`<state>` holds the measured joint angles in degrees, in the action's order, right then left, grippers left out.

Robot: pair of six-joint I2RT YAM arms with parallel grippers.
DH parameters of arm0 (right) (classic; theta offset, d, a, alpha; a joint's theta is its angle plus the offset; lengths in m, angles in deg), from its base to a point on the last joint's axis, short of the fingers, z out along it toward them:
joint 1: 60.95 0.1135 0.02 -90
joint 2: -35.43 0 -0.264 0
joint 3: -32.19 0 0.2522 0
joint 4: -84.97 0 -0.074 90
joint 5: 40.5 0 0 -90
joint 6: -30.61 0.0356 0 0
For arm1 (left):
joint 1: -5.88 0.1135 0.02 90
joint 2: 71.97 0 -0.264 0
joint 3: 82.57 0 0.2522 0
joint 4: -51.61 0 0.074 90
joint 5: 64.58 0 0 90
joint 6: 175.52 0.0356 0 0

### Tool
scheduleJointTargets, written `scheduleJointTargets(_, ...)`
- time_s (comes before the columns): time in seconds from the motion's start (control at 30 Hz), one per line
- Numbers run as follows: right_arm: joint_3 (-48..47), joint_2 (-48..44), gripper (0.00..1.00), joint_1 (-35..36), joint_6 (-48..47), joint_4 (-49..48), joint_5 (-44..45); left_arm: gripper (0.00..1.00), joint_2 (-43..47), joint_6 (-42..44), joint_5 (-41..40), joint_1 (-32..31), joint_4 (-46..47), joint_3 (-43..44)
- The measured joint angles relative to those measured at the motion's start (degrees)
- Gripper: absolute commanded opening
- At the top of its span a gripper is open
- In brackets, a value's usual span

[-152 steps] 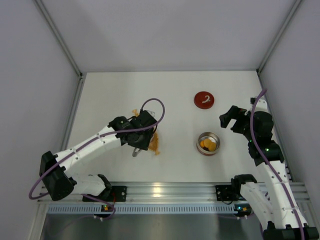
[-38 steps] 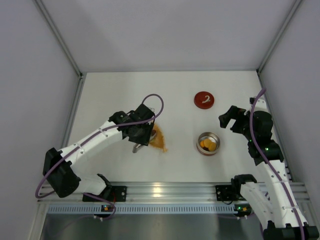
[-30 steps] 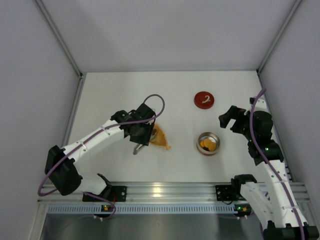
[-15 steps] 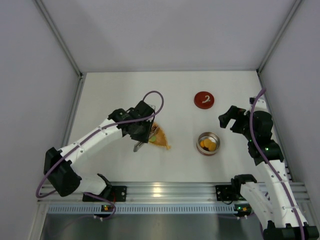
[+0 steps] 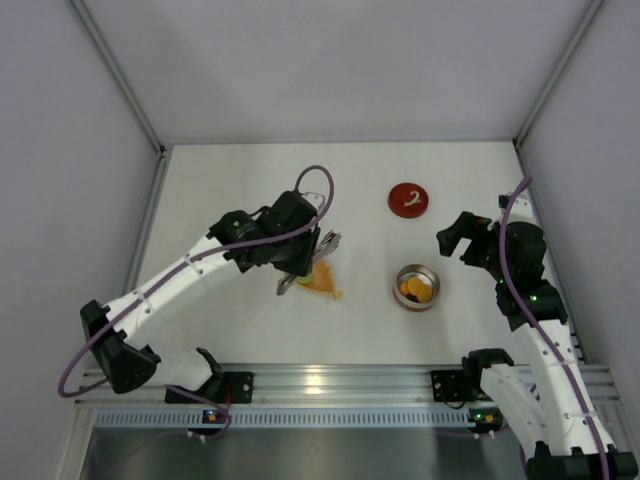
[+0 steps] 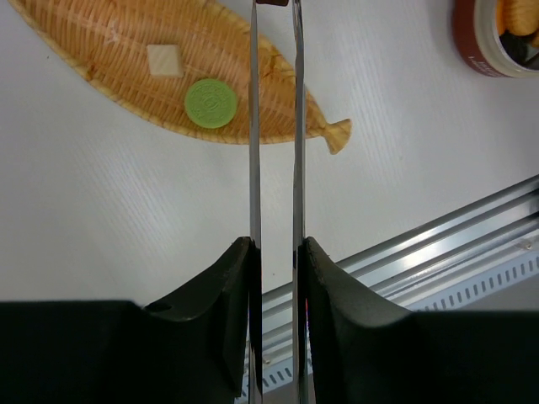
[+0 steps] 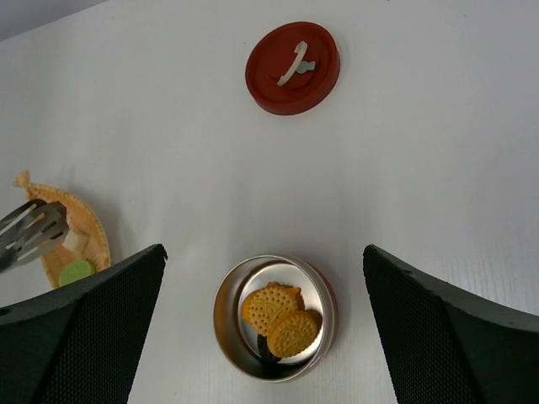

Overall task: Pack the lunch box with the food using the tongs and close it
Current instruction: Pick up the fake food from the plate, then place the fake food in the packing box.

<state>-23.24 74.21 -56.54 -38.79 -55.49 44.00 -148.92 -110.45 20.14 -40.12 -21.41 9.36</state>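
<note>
My left gripper (image 6: 276,252) is shut on the silver tongs (image 6: 254,126), squeezing the two arms close together. Their tips (image 5: 328,240) hang over the far end of the orange leaf dish (image 5: 322,282). A small brown piece of food (image 6: 271,2) is pinched between the tips at the top edge of the left wrist view. On the dish lie a green round piece (image 6: 210,103) and a white square piece (image 6: 163,60). The steel lunch box (image 7: 274,318) holds two round biscuits (image 7: 282,316) over a dark piece. My right gripper (image 7: 263,249) hovers open above it. The red lid (image 7: 292,67) lies flat beyond.
The lunch box (image 5: 417,287) stands to the right of the dish, and the lid (image 5: 408,198) lies behind it. White walls close in the table on the left, right and back. An aluminium rail (image 5: 330,380) runs along the near edge.
My left gripper has squeezed the tongs shut and lifted them off the dish, swinging the tips up and to the right. The right arm has not moved.
</note>
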Motion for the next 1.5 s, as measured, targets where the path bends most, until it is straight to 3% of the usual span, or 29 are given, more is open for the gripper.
scheduleJointTargets(0.23,0.0,0.0,1.00,0.0,0.0,0.0,0.0,0.31,-8.9,-0.9,-2.9,-12.8,0.1,12.4)
scheduleJointTargets(0.37,0.0,-0.1,0.99,0.0,0.0,0.1,0.1,0.31,-15.8,-0.9,-2.8,-16.3,1.2,16.5)
scheduleJointTargets(0.67,0.0,-0.2,0.99,0.0,0.0,0.3,0.5,0.31,-24.0,-0.9,-1.6,-18.9,2.8,20.3)
scheduleJointTargets(1.5,0.0,-0.2,0.99,0.0,-0.1,0.4,0.9,0.38,-25.0,-1.3,-0.1,-20.8,3.4,18.2)
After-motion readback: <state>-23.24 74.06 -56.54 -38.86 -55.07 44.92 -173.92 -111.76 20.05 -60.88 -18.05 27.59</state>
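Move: The left hand still holds the tongs with a brown piece of food between their tips; the lunch box lies about 27 cm to its right, roughly level with it fore-and-aft and some 16 cm lower. The plate's middle is about 7 cm ahead, nearly straight; the red lid stands about 22 cm beyond the lunch box. From the right hand the lunch box is some 3 cm back, 3 cm left and 18 cm below. Left hand arcs about 16 cm right and slightly back to the lunch box, rising then sinking, turning 20 degrees clockwise. ##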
